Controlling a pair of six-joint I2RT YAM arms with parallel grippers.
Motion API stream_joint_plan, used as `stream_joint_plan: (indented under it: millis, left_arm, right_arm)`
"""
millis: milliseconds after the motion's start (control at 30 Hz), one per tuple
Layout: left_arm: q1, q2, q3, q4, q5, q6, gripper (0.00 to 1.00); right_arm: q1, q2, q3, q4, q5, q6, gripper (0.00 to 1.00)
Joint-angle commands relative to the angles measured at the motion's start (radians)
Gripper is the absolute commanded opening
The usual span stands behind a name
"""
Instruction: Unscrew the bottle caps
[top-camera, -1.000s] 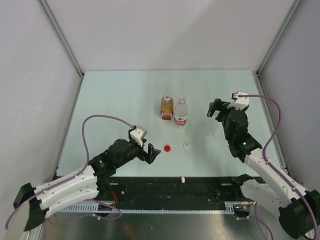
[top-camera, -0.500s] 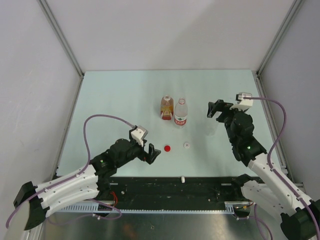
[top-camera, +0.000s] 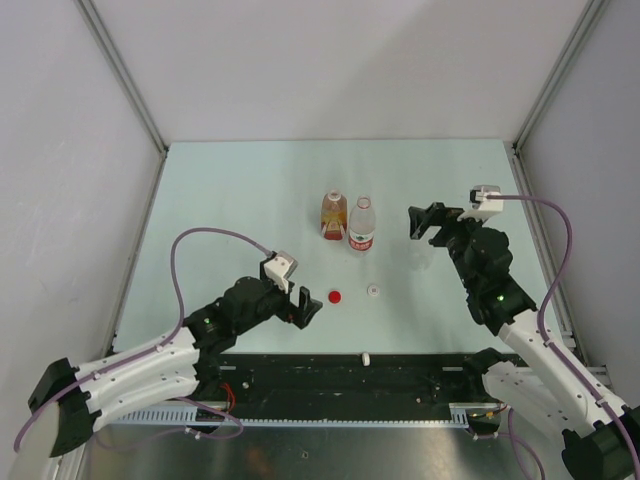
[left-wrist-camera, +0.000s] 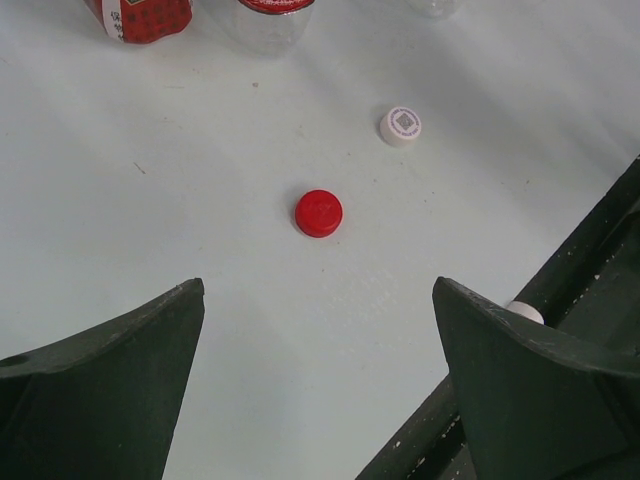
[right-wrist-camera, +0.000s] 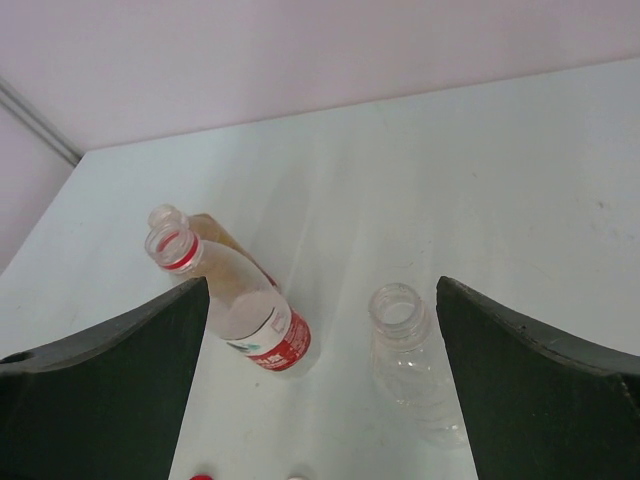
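Observation:
Three bottles stand uncapped. The amber bottle (top-camera: 334, 215) and the red-and-white labelled bottle (top-camera: 361, 226) are side by side mid-table. The plain clear bottle (right-wrist-camera: 408, 350) stands to their right, below my right gripper (right-wrist-camera: 322, 285), which hovers open and holds nothing. A red cap (left-wrist-camera: 319, 212) and a white cap (left-wrist-camera: 401, 125) lie on the table just ahead of my open, empty left gripper (left-wrist-camera: 318, 290). Another white cap (top-camera: 366, 357) rests at the near edge by the black rail. In the top view, the left gripper (top-camera: 308, 303) is left of the red cap (top-camera: 334, 296).
The pale green table (top-camera: 230, 200) is walled by grey panels at the back and sides. A black rail (top-camera: 400, 375) runs along the near edge between the arm bases.
The right gripper has drifted slightly left toward the bottles. The left arm has barely moved. Bottles and caps have not moved.

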Motion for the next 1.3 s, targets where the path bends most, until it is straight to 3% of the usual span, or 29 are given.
stream_joint_plan:
  millis: [0, 333, 600, 967, 1267]
  left_arm:
    - [-0.002, 0.009, 0.030, 0.027, -0.057, -0.044, 0.99]
    - [-0.003, -0.013, 0.077, 0.005, -0.335, -0.063, 0.99]
    - [-0.002, -0.067, 0.077, -0.007, -0.460, -0.073, 1.00]
    - [-0.002, -0.158, 0.089, -0.028, -0.490, -0.040, 1.00]
    - [-0.003, -0.179, 0.158, -0.053, -0.423, 0.028, 0.99]
  right_arm:
    - [-0.004, -0.016, 0.045, 0.035, -0.100, -0.014, 0.99]
    - [-0.004, -0.024, 0.045, 0.027, -0.227, -0.011, 0.96]
    - [-0.004, -0.041, 0.045, -0.017, -0.293, -0.003, 0.94]
    - [0.003, -0.021, 0.045, -0.092, -0.387, 0.043, 0.98]
    - [0.013, 0.038, 0.045, -0.147, -0.470, 0.092, 0.99]
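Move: The white cap on the table, the likely aim, lies about 10 cm left of the right hand, 2 cm back and some 27 cm below. The red cap is 8 cm farther left of it, nearly level. From the right hand, the red-label bottle stands 10 cm ahead and 12 cm left; the clear bottle, 5 cm ahead and 2 cm right; both middles are about 17 cm below. For the left hand, the white cap is 9 cm ahead, 14 cm right and 12 cm down. Towards the white cap the right hand swings about 6 cm left while drawing back 4 cm from beside the uncapped clear bottle, turning some 25 degrees counter-clockwise; late on it also sinks and tips downward, fingers open and empty. The left hand, also open, retreats from both caps, going forward-left first and then mostly up, about 8 cm in height, turning counter-clockwise and tipping up. ##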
